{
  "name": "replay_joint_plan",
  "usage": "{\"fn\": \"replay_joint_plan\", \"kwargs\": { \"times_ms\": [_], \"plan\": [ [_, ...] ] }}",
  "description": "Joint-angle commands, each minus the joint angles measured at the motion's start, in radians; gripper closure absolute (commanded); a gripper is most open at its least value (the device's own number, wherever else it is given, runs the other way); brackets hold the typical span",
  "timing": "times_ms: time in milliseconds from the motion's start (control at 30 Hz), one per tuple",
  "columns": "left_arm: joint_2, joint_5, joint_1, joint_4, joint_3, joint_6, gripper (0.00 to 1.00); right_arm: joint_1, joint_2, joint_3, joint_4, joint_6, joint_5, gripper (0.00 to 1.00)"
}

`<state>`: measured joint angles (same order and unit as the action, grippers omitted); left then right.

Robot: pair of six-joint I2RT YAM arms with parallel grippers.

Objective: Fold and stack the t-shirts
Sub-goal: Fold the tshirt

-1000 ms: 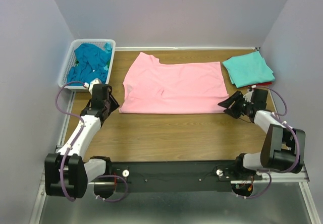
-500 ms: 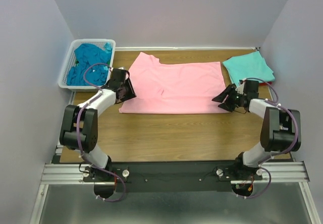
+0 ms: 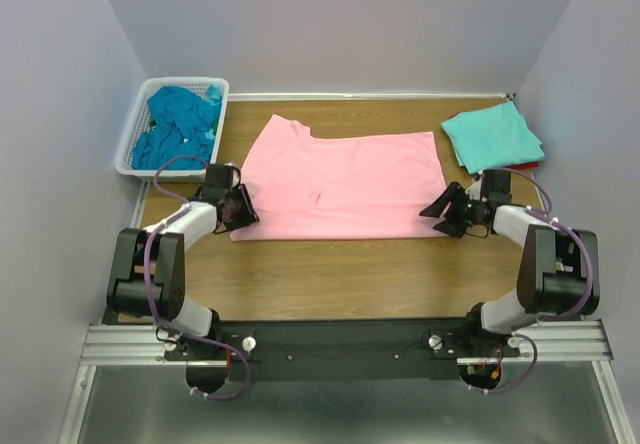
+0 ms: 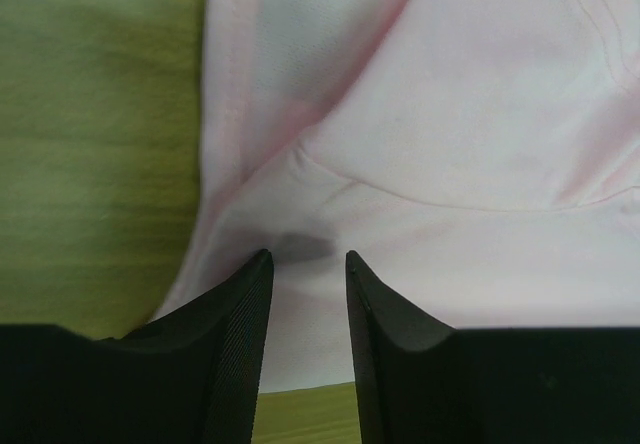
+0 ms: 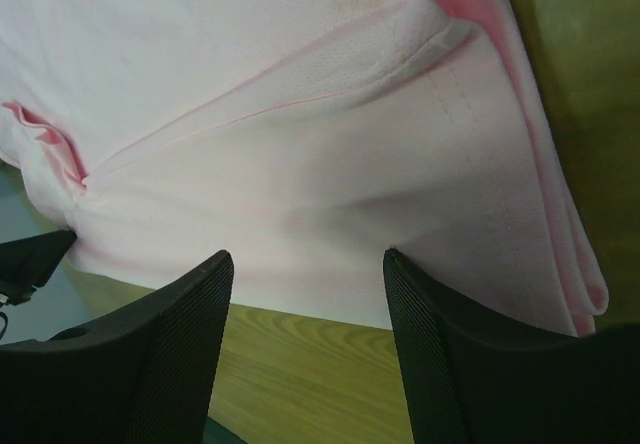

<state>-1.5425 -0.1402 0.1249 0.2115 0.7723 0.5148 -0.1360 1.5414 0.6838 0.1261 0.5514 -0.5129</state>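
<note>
A light pink t-shirt (image 3: 340,179) lies spread flat in the middle of the table. My left gripper (image 3: 243,210) sits low over the shirt's near left corner. In the left wrist view its jaws (image 4: 305,259) stand a little apart over the pink fabric (image 4: 450,134), pinching nothing. At the near right corner is my right gripper (image 3: 441,215). It (image 5: 305,256) is open wide, with the pink hem (image 5: 330,214) just beyond its tips. A folded light aqua t-shirt (image 3: 492,136) lies at the back right on a red one (image 3: 522,167). Teal-blue t-shirts (image 3: 178,124) fill the basket.
The white lattice basket (image 3: 132,136) stands at the back left corner against the left wall. Bare wood (image 3: 340,269) runs between the pink shirt and the arm rail. Purple walls close in on both sides and at the back.
The left gripper swung in from the left, crossed the sleeve, and came down at the near left corner. The right gripper opened a little wider. The pink shirt shifted slightly nearer.
</note>
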Motion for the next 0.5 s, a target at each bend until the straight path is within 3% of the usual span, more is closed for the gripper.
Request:
{"fn": "replay_joint_plan", "kwargs": {
  "times_ms": [0, 300, 467],
  "plan": [
    [0.071, 0.040, -0.030, 0.154, -0.117, -0.026, 0.56, -0.002, -0.053, -0.093, 0.250, -0.028, 0.114, 0.30],
    [0.192, 0.016, -0.031, 0.247, -0.097, -0.007, 0.54, -0.002, -0.286, -0.173, 0.356, 0.070, 0.152, 0.27],
    [0.321, 0.030, -0.031, 0.299, -0.084, 0.005, 0.54, -0.004, -0.386, -0.081, 0.423, 0.044, 0.221, 0.27]
  ]
}}
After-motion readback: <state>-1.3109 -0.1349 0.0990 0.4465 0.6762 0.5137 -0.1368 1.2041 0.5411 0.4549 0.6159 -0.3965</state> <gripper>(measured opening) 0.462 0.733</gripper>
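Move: Just under both open, tilted-down grippers lies the pink t-shirt, its middle about 12 cm ahead and 28 cm right of the left hand, and about 11 cm ahead and 27 cm left of the right hand. Its near folded edge runs some 5 cm behind them. The basket of blue shirts sits roughly 25 cm left and 31 cm ahead of the left hand; the turquoise stack is about 19 cm right and 28 cm ahead of the right hand. Dragging the folded pink t-shirt back towards the base, both hands keep their open fingertips down on its near strip and travel together, the left about 6.5 cm, the right about 8.5 cm. The fingers tip a little more steeply down, some 5 to 10 degrees, without closing, and right at the end both hands begin to rise by up to a centimetre. ##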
